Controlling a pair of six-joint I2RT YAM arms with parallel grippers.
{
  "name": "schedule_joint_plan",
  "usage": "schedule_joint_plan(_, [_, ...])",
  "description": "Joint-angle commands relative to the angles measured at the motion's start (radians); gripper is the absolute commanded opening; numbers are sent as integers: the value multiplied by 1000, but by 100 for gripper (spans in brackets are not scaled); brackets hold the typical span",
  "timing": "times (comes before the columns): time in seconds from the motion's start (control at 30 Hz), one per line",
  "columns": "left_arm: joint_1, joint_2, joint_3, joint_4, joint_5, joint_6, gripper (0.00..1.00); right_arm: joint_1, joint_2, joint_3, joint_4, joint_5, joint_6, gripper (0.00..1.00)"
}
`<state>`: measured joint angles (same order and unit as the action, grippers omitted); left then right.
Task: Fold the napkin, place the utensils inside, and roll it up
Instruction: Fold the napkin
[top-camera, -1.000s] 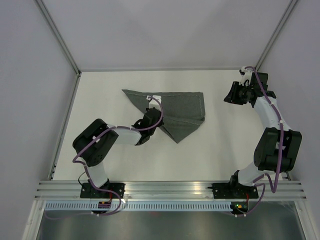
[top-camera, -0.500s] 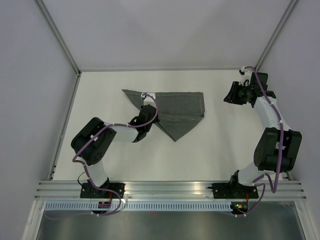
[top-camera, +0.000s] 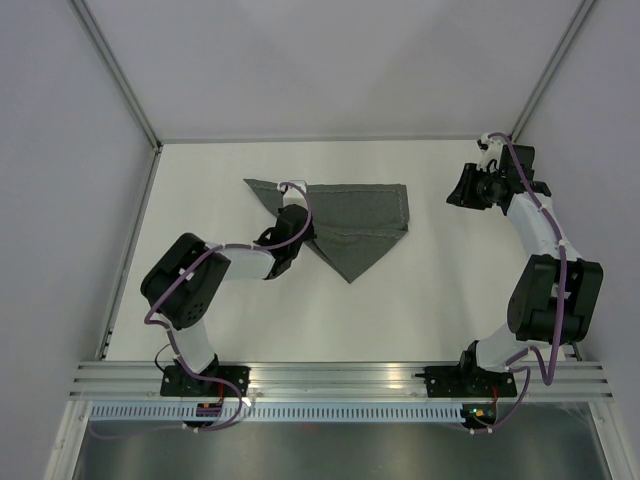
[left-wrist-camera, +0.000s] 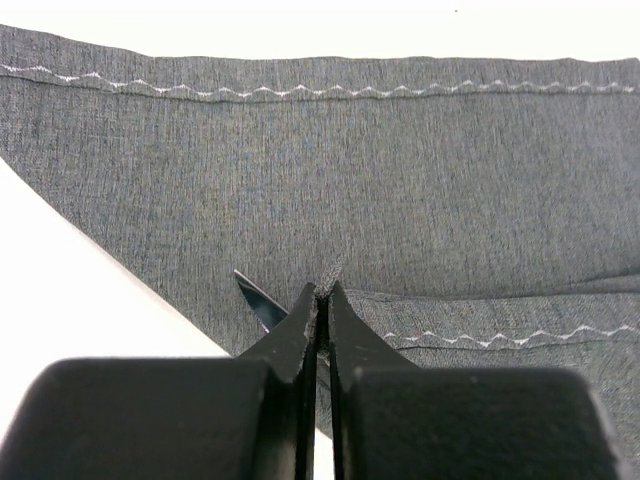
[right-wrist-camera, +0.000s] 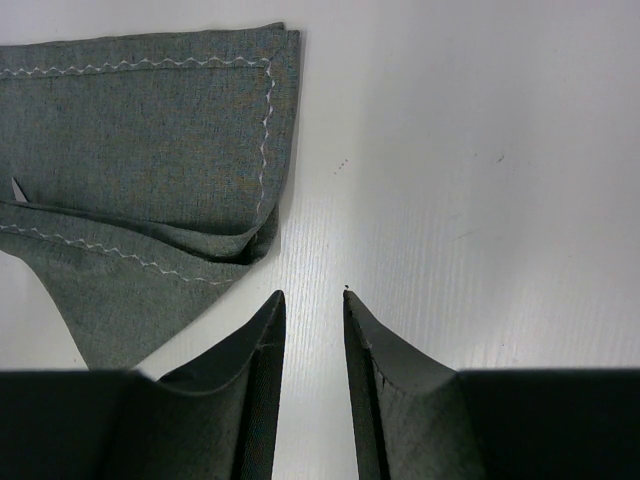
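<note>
The dark grey napkin (top-camera: 365, 215) lies folded in the middle of the table, its pale zigzag stitching showing along the far edge (left-wrist-camera: 300, 90). My left gripper (top-camera: 298, 222) is shut on a pinch of the napkin (left-wrist-camera: 400, 180) near its slanting left edge. A slim dark pointed tip, perhaps of the utensils (left-wrist-camera: 255, 300), sticks out of the fold beside the left finger. My right gripper (top-camera: 456, 194) stands open over bare table to the right of the napkin (right-wrist-camera: 150, 130), with nothing between its fingers (right-wrist-camera: 262, 340).
White tabletop (top-camera: 430, 290) surrounds the cloth. Grey walls close in the back and both sides, with a metal rail (top-camera: 340, 375) along the near edge where the arm bases sit.
My left gripper has moved left and toward the back with the cloth in its grip, and the napkin's lower point has shifted slightly left. The right arm has not moved.
</note>
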<state>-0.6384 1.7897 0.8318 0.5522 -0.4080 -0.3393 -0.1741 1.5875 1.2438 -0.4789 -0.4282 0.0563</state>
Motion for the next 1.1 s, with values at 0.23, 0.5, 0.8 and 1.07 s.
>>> schedule_joint_plan(0.23, [25,22,105,-121,-5,-105,10,5,8,0,8,6,4,36])
schedule_joint_plan(0.5, [46,23,118,-181,-2,-155,28,10,3,-1,5,6,5,36])
schedule_joint_plan(0.8, [69,-9,112,-192,9,-145,56,8,0,-3,3,3,2,36])
schedule_joint_plan(1.07, [74,3,144,-232,18,-142,55,15,2,-3,5,2,2,36])
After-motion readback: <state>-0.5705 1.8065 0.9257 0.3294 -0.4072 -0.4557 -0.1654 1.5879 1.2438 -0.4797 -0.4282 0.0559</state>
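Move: The left hand still pinches the napkin's turned-over corner; its laying spot beside the knife tip is about 1 cm ahead and 2 cm below. The knife tip lies some 2 cm left and 1 cm ahead, the napkin's far-left corner about 15 cm left and 11 cm ahead, both about 2 cm lower. From the right hand, the laying spot is roughly 35 cm left, level fore and aft, 10 cm below. The left hand opens its fingers, letting go of the napkin corner while easing about 3 cm left and down. ##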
